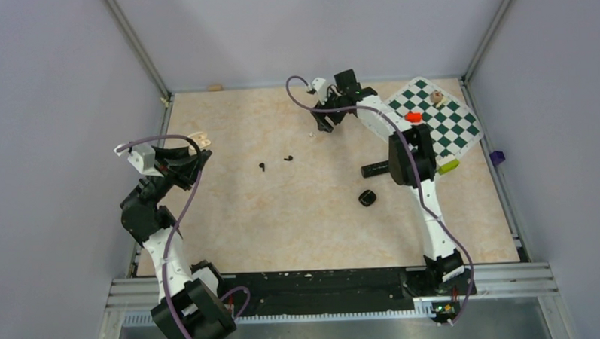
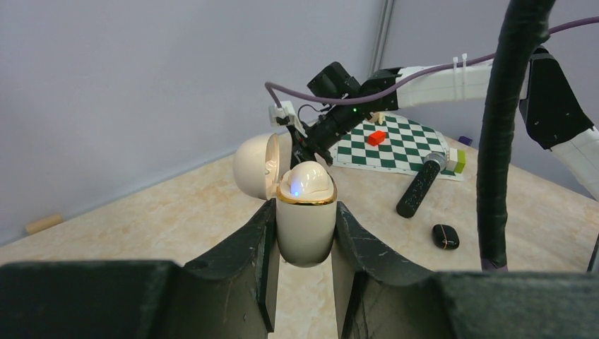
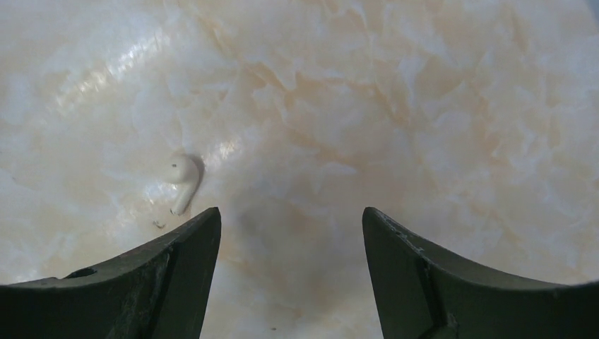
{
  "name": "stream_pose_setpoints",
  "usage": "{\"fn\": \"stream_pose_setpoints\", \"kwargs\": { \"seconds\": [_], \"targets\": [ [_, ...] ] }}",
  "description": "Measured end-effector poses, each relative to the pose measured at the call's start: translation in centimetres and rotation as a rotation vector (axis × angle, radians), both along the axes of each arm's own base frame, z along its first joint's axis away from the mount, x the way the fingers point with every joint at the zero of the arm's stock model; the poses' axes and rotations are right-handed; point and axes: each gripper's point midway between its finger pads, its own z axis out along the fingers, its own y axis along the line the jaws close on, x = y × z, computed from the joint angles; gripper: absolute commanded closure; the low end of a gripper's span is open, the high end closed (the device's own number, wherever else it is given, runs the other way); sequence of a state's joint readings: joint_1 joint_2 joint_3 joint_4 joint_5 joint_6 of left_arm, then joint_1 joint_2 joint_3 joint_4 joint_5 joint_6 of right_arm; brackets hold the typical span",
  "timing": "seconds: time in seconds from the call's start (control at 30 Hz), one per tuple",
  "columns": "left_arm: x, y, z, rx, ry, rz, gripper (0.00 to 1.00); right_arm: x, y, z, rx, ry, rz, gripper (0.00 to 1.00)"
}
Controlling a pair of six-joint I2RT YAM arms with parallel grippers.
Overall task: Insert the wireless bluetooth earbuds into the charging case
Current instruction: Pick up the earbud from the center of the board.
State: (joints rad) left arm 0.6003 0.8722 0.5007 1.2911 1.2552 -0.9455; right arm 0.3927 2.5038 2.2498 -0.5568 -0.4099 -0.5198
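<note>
My left gripper (image 2: 305, 208) is shut on a cream charging case (image 2: 305, 233) with a gold rim, held upright above the table's left side (image 1: 199, 139). Its lid (image 2: 256, 166) stands open, and a white earbud (image 2: 307, 182) with a blue light sits in it. At the back of the table my right gripper (image 3: 289, 212) is open, close above the surface. A loose white earbud (image 3: 182, 180) lies just outside its left finger (image 3: 176, 261), apart from it. Two small black earbuds (image 1: 261, 167) (image 1: 287, 158) and a closed black case (image 1: 367, 197) lie mid-table.
A black cylinder (image 1: 374, 169) lies beside the right arm. At the back right is a chessboard mat (image 1: 461, 134) with a red block (image 1: 413, 117), a green block (image 1: 448, 165) and a small cream lump (image 1: 436, 97). Grey walls enclose the table.
</note>
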Motion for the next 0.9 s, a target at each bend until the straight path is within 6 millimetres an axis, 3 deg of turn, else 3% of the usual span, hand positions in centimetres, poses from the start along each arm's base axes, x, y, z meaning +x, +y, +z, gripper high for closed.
{"fn": "stream_pose_setpoints", "kwargs": {
  "seconds": [0.13, 0.73, 0.83, 0.9],
  "targets": [
    [0.0, 0.0, 0.0, 0.000, 0.000, 0.000, 1.00, -1.4, -0.5, -3.3, -0.041, 0.052, 0.002, 0.27],
    [-0.1, -0.1, 0.1, 0.001, -0.003, -0.002, 1.00, -3.7, 2.2, -3.0, -0.061, 0.019, 0.060, 0.29],
    [-0.1, -0.1, 0.1, 0.001, -0.004, -0.002, 1.00, -4.4, 1.8, -2.6, -0.048, 0.076, 0.049, 0.31],
    [-0.1, -0.1, 0.1, 0.001, -0.005, -0.002, 1.00, -4.6, 1.9, -1.3, -0.005, 0.116, 0.041, 0.33]
  ]
}}
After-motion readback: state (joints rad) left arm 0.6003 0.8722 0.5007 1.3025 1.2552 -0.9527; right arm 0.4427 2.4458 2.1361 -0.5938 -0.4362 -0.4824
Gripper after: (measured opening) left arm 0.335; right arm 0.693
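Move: The white earbud lies on the table some 5 cm to the right hand's left, about 3 cm back and 4 cm below. The nearer black earbud is roughly 10 cm back and 13 cm left of that hand, the other about 13 cm back and 22 cm left. From the left hand, still holding the open case, the white earbud is about 28 cm ahead, 23 cm right and 31 cm below. The right hand dips 3 cm, sweeps 5 cm back and left towards the white earbud, then rises slightly. ##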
